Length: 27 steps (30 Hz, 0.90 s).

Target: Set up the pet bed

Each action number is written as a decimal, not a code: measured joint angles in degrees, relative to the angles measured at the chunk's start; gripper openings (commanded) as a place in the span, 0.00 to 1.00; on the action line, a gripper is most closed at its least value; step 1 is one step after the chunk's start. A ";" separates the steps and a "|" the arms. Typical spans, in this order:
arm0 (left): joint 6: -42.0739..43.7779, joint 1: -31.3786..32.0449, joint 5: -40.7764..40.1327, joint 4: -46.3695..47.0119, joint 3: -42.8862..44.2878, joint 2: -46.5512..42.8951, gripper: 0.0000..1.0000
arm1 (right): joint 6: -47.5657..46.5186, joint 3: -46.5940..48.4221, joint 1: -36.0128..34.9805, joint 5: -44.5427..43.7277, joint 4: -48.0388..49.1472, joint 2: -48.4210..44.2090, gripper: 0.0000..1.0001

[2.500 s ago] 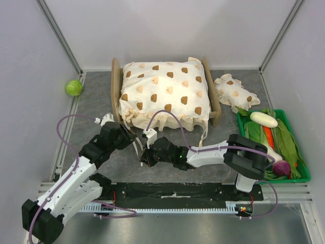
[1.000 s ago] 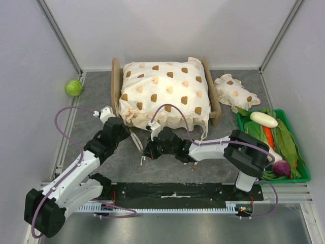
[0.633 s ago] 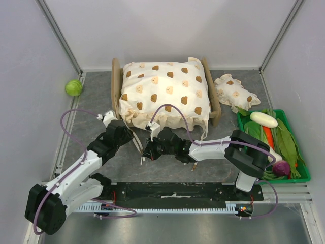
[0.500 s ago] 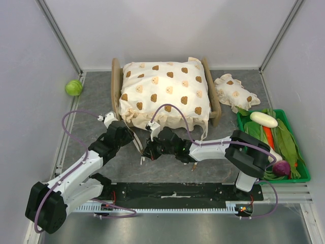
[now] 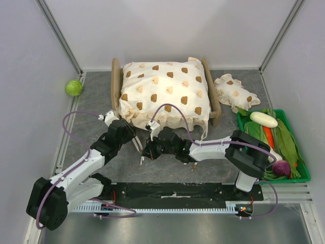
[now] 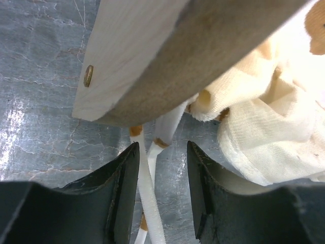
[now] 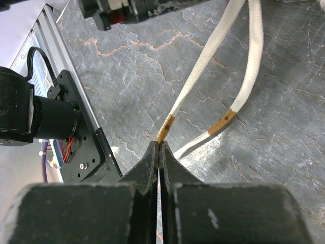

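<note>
The pet bed (image 5: 115, 86), a light-wood frame, stands at the back middle under a cream bear-print cushion (image 5: 165, 91). My left gripper (image 5: 128, 133) is at the bed's front left corner. In the left wrist view it is open (image 6: 162, 152) below the wooden end board (image 6: 152, 56), with two white cushion ties (image 6: 147, 193) hanging loose between its fingers. My right gripper (image 5: 148, 151) is held a little above the table in front of the bed, shut (image 7: 159, 146) on the brown-tipped end of one tie (image 7: 203, 76). A second tie (image 7: 249, 86) lies beside it.
A small frilled bear-print pillow (image 5: 234, 93) lies right of the bed. A green tray (image 5: 299, 175) of vegetables stands at the right edge. A green ball (image 5: 73, 87) rests by the left wall. The arms' mounting rail (image 5: 172, 193) runs along the near edge.
My left gripper has closed slightly and edged toward the bed's front left corner. The right gripper has stayed in place, still shut on the tie.
</note>
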State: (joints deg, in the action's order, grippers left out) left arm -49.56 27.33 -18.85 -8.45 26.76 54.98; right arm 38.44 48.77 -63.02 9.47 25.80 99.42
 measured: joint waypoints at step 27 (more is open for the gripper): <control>-0.72 0.00 -2.12 6.21 -0.37 5.29 0.02 | 0.09 0.00 0.00 0.76 0.28 0.00 0.00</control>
State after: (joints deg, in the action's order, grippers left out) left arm -50.28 27.33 -20.97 -2.24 26.39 60.27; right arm 38.52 48.77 -63.02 10.24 26.09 99.42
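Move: Ahead of the left hand, about 2 cm out and 1 cm lower, one of the bed cover's ties hangs between its open fingers. The near corner of the bed's left end board stands roughly 7 cm ahead and 4 cm left of the hand, a little higher; the cover's ruffle is some 7 cm ahead and 8 cm right. For the right hand, still pinching a tie end, that spot on the tie lies about 12 cm ahead and 5 cm left, at much the same height. Reaching under the end board's corner, the left hand first sinks about 1 cm, then eases some 1.5 cm forward over the tie, its wrist nearly unturned. As it comes to rest there, its half-open fingers shut and pinch the tie just below the bed. The right hand stays put and keeps its hold on the tie end. ##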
